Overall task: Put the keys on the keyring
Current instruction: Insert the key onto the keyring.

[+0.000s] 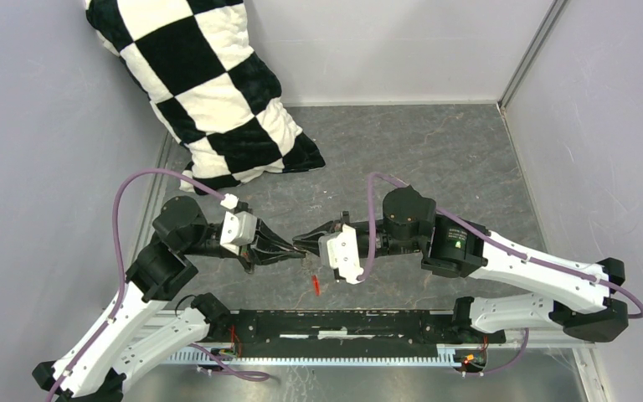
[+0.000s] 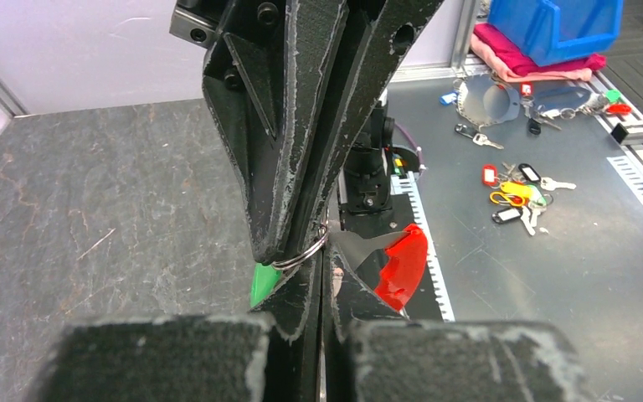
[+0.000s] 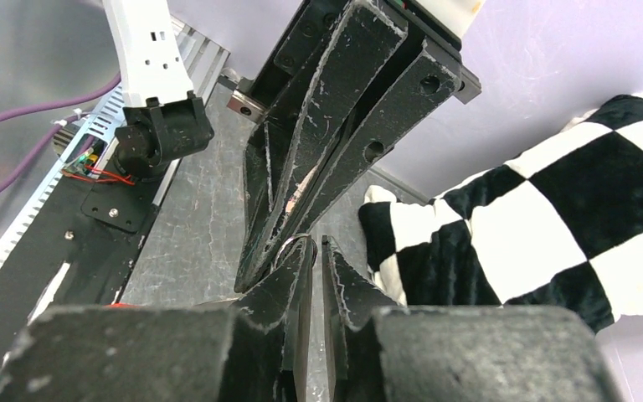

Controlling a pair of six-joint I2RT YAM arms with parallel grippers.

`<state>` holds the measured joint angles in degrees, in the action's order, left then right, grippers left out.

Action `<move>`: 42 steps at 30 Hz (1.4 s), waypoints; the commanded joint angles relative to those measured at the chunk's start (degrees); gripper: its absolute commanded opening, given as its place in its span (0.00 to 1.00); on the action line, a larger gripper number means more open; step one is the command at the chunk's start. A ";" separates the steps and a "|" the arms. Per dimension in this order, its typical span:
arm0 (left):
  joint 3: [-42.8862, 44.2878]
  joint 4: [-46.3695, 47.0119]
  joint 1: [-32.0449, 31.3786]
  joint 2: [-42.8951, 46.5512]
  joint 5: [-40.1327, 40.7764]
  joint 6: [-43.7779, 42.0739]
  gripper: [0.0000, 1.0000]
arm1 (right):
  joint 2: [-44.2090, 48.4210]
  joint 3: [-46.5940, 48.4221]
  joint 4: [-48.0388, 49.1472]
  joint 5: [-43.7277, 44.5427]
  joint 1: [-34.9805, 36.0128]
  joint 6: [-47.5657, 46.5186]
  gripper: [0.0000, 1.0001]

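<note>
Over the middle of the table, my left gripper [image 1: 295,250] and right gripper [image 1: 301,238] meet tip to tip. The left gripper [image 2: 322,255] is shut on the keyring, whose thin silvery ring [image 2: 306,253] curls out from its tips against the right gripper's finger. The keyring's red tag [image 2: 402,268] hangs beside those tips and shows as a red sliver [image 1: 315,285] from above. The green head of a key [image 2: 261,283] pokes out just below the ring. My right gripper [image 3: 316,243] has a narrow gap between its jaws with nothing in it. The ring [image 3: 293,245] lies against its left fingertip.
A black-and-white chequered pillow [image 1: 218,92] leans in the back left corner. A black rail [image 1: 335,322] runs along the near edge between the arm bases. Beyond the table, several tagged keys [image 2: 519,197] lie on a metal surface near a blue bin [image 2: 552,25].
</note>
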<state>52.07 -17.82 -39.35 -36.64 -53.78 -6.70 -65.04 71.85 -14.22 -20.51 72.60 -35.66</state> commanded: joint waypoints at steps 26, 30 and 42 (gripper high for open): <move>-1.49 14.51 0.07 2.34 13.85 5.22 0.02 | -0.97 3.15 -2.17 1.52 0.88 2.91 0.39; -1.92 14.81 0.02 2.86 13.02 4.90 0.02 | -0.88 3.24 -2.26 2.39 0.87 2.94 0.42; -2.98 15.81 0.06 4.36 11.67 3.85 0.02 | -2.03 5.67 -5.95 4.35 0.86 2.05 0.44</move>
<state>48.36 -9.45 -39.64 -33.08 -44.88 -2.57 -66.24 75.79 -15.33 -14.68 72.34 -34.74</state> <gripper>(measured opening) 0.023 0.431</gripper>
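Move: The keyring sits at the left hand's shut fingertips, about 1 cm to the right of its hand point and level with it. The red end of the red-and-grey piece is roughly 4 cm back, 2 cm right and 5 cm below this hand; the green key is some 2 cm ahead, 1 cm right and 2 cm below. From the right hand the keyring lies about 1 cm back and 1 cm left, level with the slightly parted fingertips. Forward and up together, both hands travel about 2 cm each way, the left rising a little less, while the left keeps its pinch on the keyring and yaws some 10 degrees counter-clockwise. The right yaws slightly clockwise and spreads its already parted fingers much wider, its front finger parting from the keyring while its rear fingertip stays right beside it. Both are nearly still towards the end. ##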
